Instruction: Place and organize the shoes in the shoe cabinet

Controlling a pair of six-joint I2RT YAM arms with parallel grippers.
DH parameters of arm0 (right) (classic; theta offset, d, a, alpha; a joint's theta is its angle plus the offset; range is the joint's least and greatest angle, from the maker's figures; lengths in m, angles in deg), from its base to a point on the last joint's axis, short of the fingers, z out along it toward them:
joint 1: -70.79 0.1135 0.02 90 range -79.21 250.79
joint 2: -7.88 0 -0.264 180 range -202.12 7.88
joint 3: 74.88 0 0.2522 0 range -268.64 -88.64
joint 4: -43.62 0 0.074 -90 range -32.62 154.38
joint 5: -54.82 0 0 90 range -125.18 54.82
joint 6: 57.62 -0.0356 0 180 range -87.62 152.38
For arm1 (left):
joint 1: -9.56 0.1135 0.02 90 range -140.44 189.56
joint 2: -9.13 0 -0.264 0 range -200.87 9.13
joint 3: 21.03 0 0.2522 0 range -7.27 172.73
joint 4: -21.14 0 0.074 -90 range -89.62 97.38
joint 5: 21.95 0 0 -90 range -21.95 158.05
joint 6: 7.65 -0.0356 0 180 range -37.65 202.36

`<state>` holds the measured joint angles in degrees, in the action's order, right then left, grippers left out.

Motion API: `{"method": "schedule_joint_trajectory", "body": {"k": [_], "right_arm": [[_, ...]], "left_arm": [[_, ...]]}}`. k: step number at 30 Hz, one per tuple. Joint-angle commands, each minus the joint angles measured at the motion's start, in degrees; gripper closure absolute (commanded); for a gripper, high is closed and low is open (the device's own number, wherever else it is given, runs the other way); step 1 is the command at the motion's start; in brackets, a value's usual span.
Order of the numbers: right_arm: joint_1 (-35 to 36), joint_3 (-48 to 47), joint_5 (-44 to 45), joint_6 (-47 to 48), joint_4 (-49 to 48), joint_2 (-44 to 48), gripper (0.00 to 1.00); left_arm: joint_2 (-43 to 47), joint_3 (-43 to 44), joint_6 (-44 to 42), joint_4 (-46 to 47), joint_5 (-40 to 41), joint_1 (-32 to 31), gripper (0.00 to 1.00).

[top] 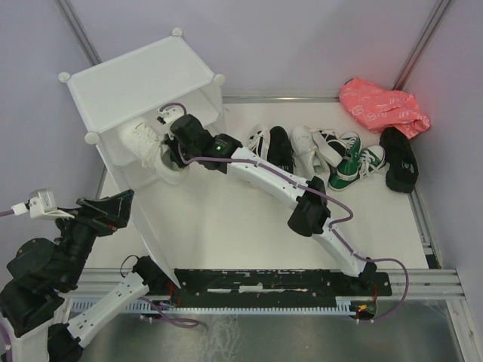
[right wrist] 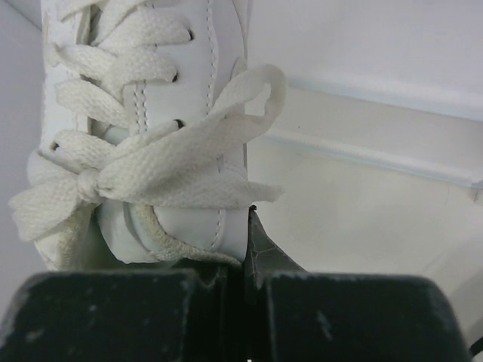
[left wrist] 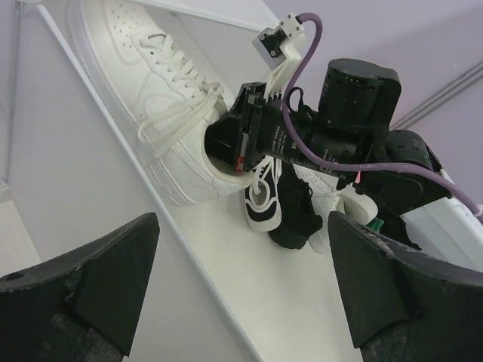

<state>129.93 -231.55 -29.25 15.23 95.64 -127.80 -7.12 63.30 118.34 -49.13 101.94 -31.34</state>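
Note:
The white shoe cabinet stands at the back left, tilted, with its open side toward the mat. My right gripper reaches into it, shut on the collar of a white sneaker. In the right wrist view the fingers pinch the sneaker's side wall beside the lace bow. The left wrist view shows that sneaker against the cabinet's wall, with the right gripper on its heel opening. My left gripper hangs open and holds nothing, beside the door panel.
More shoes lie at the back of the mat: black sneakers with white soles, a white sneaker, green sneakers and plain black shoes. A pink bag sits in the back right corner. Metal rails edge the mat.

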Motion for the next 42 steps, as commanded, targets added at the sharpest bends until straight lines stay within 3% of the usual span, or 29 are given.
{"method": "schedule_joint_trajectory", "body": {"k": [1, 7, 12, 17, 21, 24, 27, 34, 42], "right_arm": [[0.01, -6.83, 4.77, -0.31, -12.20, -0.87, 0.98], [-0.73, -9.97, 7.24, 0.47, -14.21, -4.33, 0.92], [-1.19, -10.62, 9.55, 0.80, -16.23, -5.35, 0.81], [-1.56, -11.15, 10.37, 0.63, -16.89, -5.48, 0.59], [-1.65, -11.64, 11.10, 0.24, -17.38, -5.48, 0.50], [-1.71, -11.80, 10.19, -0.08, -16.81, -5.08, 0.36], [-1.72, -10.06, 7.11, -0.58, -17.54, -3.13, 0.30], [-2.09, -11.53, 5.26, -1.30, -19.27, -3.34, 0.31], [-2.44, -10.68, 3.12, -5.53, -30.61, -6.28, 0.33]], "left_arm": [[1.08, 0.14, 2.81, 1.07, -0.43, 0.05, 0.01], [2.19, -0.71, 3.43, 0.63, -0.12, 0.04, 0.01], [2.89, -1.27, 3.03, 0.47, 0.74, 0.04, 0.01], [3.16, -0.72, 2.60, 0.27, 0.91, 0.04, 0.01], [3.97, -0.71, 2.97, 0.27, 0.89, 0.09, 0.01], [4.37, -0.57, 3.50, 0.05, 0.78, 0.07, 0.01], [4.45, -0.13, 3.74, -0.23, 0.83, 0.05, 0.01], [4.68, -0.02, 4.31, -0.01, 0.68, 0.03, 0.01], [5.08, 0.00, 5.06, 0.26, 0.56, 0.04, 0.01]]}}
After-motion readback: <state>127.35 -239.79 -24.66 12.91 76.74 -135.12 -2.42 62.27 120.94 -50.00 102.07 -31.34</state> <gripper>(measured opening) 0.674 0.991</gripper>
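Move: The right hand already pinches the white shoe by its collar, toe pointing away into the cabinet. The spot it is going to on the cabinet's upper shelf lies about 8 cm ahead, 7 left and 5 below; the cabinet's top board is some 12 ahead, 6 left and 12 higher. On the table the black-and-white sneaker stands 3 ahead and 22 right, some 18 lower. From the idle left hand, that spot is about 27 cm ahead, 3 left and 20 below. Still pinching the white shoe's collar, the right hand feeds it toe first under the top board, about 5 cm forward and then dipping some 3 cm. Near the low point the fingers start to spread and let go of the collar, opening about two thirds. The hand then rises some 8 cm, still edging forward, its fingers tilting up towards level, roughly 20 degrees. ##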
